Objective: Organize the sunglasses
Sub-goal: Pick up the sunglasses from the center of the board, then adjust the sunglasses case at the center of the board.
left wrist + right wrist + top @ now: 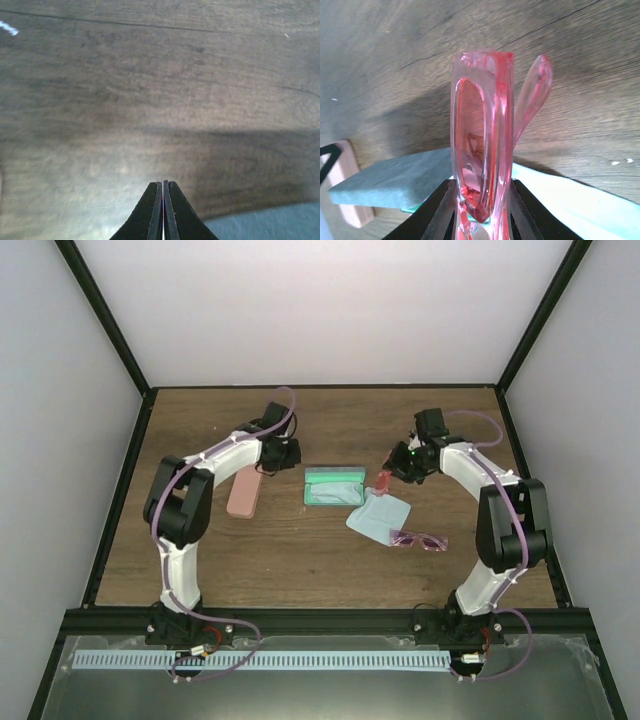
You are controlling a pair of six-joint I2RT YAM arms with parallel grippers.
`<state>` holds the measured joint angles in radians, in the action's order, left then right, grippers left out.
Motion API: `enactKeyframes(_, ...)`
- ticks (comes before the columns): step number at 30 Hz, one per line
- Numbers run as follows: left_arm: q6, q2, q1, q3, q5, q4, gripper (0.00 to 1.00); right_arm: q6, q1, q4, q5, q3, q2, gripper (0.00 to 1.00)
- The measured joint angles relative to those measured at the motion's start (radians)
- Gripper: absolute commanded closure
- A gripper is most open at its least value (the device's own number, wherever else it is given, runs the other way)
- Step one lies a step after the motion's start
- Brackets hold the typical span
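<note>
The red-lensed sunglasses (pixel 481 135) stand on edge between the fingers of my right gripper (pixel 482 202), which is partly open around the folded frame; one arm of the glasses sticks out to the right. From above, this gripper (pixel 397 468) holds the red sunglasses (pixel 383 481) just right of the open blue-green case (pixel 333 487). The pinkish-purple sunglasses (pixel 418 539) lie on the table in front of the right arm. My left gripper (pixel 287 452) hovers left of the open case, and in the left wrist view it (pixel 163 184) is shut with nothing in it.
A closed pink case (pixel 243 494) lies near the left arm. A pale blue cloth (pixel 379 515) is spread between the open case and the purple glasses. The right wrist view shows the case lid (pixel 395 179) and the cloth (pixel 600 210) below the held glasses.
</note>
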<state>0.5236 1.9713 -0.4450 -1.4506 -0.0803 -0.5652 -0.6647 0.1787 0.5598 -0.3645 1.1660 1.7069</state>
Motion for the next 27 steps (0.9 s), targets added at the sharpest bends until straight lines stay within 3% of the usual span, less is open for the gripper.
enactKeyframes(13,-0.006,0.216,0.011,-0.199,-0.023,0.070,0.96,-0.121,0.044,-0.092,-0.046,-0.101,-0.084,0.72)
enactKeyframes(21,-0.068,0.251,0.014,-0.188,-0.179,0.176,0.96,-0.158,0.072,-0.105,-0.045,-0.178,-0.139,0.72)
enactKeyframes(27,-0.078,0.235,0.012,-0.089,-0.249,0.249,0.96,-0.187,0.108,-0.150,-0.047,-0.240,-0.167,0.72)
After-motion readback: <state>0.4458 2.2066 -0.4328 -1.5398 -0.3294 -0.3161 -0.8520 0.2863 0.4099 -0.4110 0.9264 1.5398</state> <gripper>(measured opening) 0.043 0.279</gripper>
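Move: The right hand already holds the red sunglasses; the open green case lies about 11 cm to its left, 3 cm back and 8 cm below. The white cloth is roughly 9 cm back and 1 cm left of that hand, the purple sunglasses some 15 cm back and 8 cm right. From the empty left hand the green case is about 7 cm back, 9 cm right and 6 cm down, the pink case 8 cm back and 13 cm left. Right hand carries the red sunglasses 5 cm back and left towards the case; left sweeps right and down. ##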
